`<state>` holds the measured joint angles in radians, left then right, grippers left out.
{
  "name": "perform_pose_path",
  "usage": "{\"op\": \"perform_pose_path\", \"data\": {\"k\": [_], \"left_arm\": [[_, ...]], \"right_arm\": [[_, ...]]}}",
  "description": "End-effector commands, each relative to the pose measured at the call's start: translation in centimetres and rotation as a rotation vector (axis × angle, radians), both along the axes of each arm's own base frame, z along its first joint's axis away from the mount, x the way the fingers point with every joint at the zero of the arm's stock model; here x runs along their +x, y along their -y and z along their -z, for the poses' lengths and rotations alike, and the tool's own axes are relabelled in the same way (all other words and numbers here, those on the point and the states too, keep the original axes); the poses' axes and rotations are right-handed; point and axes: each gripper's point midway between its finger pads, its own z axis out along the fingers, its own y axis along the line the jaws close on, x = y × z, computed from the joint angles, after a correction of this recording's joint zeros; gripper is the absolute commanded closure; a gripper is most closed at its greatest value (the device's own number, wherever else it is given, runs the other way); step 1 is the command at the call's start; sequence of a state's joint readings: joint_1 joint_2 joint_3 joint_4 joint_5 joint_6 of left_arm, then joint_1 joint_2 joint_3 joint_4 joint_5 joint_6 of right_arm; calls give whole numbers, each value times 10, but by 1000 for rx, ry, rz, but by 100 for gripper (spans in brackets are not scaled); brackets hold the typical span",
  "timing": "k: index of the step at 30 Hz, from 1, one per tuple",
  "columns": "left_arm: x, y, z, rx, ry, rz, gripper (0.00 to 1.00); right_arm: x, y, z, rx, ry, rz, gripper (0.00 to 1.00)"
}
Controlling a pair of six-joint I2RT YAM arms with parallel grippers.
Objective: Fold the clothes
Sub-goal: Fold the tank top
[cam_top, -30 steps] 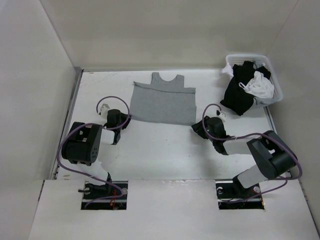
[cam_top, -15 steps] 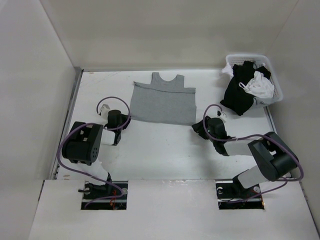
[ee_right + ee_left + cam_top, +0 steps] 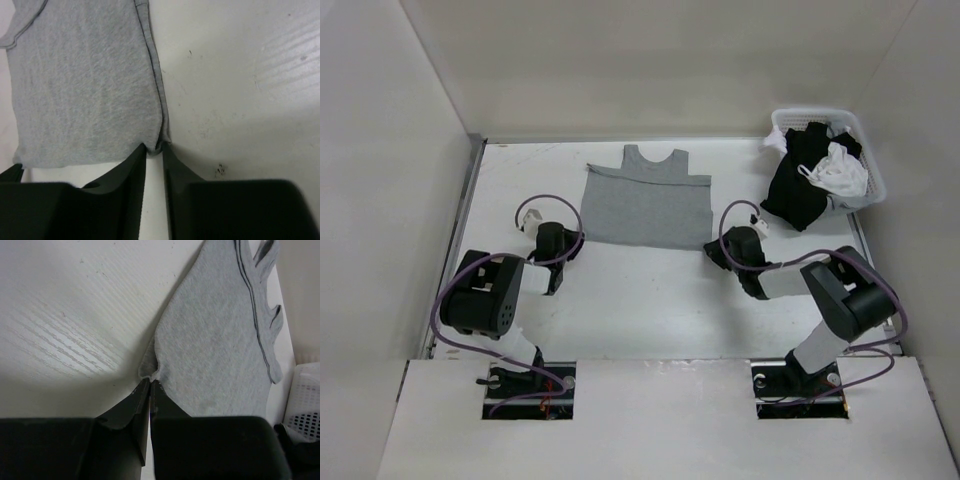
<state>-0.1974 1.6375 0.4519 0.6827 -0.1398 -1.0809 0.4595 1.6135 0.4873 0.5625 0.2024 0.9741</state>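
The clothes, a light grey tank top [image 3: 647,205], lie spread flat on the white table with the neck toward the far wall. My left gripper [image 3: 575,243] sits at the hem's near-left corner. In the left wrist view its jaws [image 3: 150,381] are shut, with a small tuft of the grey fabric [image 3: 215,340] pinched at the tips. My right gripper [image 3: 715,254] sits at the near-right corner. In the right wrist view the corner of the clothes [image 3: 85,85] is bunched between its narrow-set fingertips [image 3: 155,148], touching both.
A white basket [image 3: 868,160] stands at the far right. Black garments [image 3: 792,190] spill over its edge and a small white garment [image 3: 840,172] lies on top. The basket's mesh wall [image 3: 305,405] shows in the left wrist view. Cream walls enclose the table.
The left jaws closed on the hem's left corner and have stayed shut. The right gripper edged forward to the right corner and its jaws narrowed around the fabric.
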Motion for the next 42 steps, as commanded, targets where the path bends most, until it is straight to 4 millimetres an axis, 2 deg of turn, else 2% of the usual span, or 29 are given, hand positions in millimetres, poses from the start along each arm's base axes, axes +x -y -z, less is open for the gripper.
{"op": "perform_pose_path", "data": {"k": [1,4,9,11,13,15,17,20,23,25,28,30,31,33,35,37,39,41,42], "left_arm": [[1,3,-19,-7,61,14,100],[1,4,-22,-9,69,15,100],[0,3,-32,-11,94,15,100],[-1,3,-48,-23,133,20,100],[-5,3,-76,-35,189,26,100],[-12,1,-115,-30,261,31,100],[-22,-3,-160,-7,345,29,100],[-48,-14,-229,34,470,14,100],[-82,-27,-302,68,601,-7,100],[-107,-33,-351,77,693,-13,100],[-136,-38,-404,74,792,-14,100],[-150,-36,-427,55,835,0,100],[-153,-35,-433,48,845,9,100],[-152,-30,-431,38,831,28,100],[-141,-23,-414,36,780,45,100],[-128,-18,-386,43,712,53,100],[-109,-17,-349,60,619,47,100],[-90,-17,-312,64,527,39,100],[-73,-19,-285,76,463,23,100]], "right_arm": [[5,5,14,-28,-40,30,80],[11,3,14,-29,-38,41,87],[13,7,2,-37,-3,56,99],[11,10,-10,-38,27,55,100],[5,10,-32,-46,81,31,100],[-6,10,-62,-52,130,3,100],[-20,11,-102,-74,196,-28,100],[-48,16,-178,-109,328,-58,100],[-78,28,-255,-142,462,-71,100],[-96,35,-299,-142,537,-81,100],[-123,39,-363,-109,644,-120,100],[-137,34,-391,-80,687,-165,99],[-141,31,-399,-72,697,-186,99],[-143,20,-402,-65,698,-223,99],[-136,7,-389,-83,665,-256,98],[-124,-5,-368,-86,629,-283,98],[-106,-16,-341,-70,582,-309,98],[-81,-22,-312,-54,521,-319,98],[-64,-24,-295,-44,484,-322,98]]}}
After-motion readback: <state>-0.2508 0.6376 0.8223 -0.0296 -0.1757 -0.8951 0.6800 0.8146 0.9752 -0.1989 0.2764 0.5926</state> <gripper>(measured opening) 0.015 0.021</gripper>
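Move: The left hand already grips the near-left corner of the half-folded tank top. The right hand's partly open fingers straddle its near-right corner, about 1 cm ahead of the fingertips. The tank top's middle lies some 9 cm ahead and 13 cm to the right of the left hand, or 9 cm ahead and 12 cm to the left of the right hand. The black garment is roughly 14 cm ahead and 18 cm to the right of the right hand, with the basket just beyond it. Forward a mere centimetre, the right fingers pinch shut on the corner while the left keeps its hold; then both hands swing the tank top fast upward, some 45 cm, and about 15 cm back, wrists tilting the fingertips up. They turn over and flick forward and down again by 6 to 10 cm, tips dipping back, both still gripping. ##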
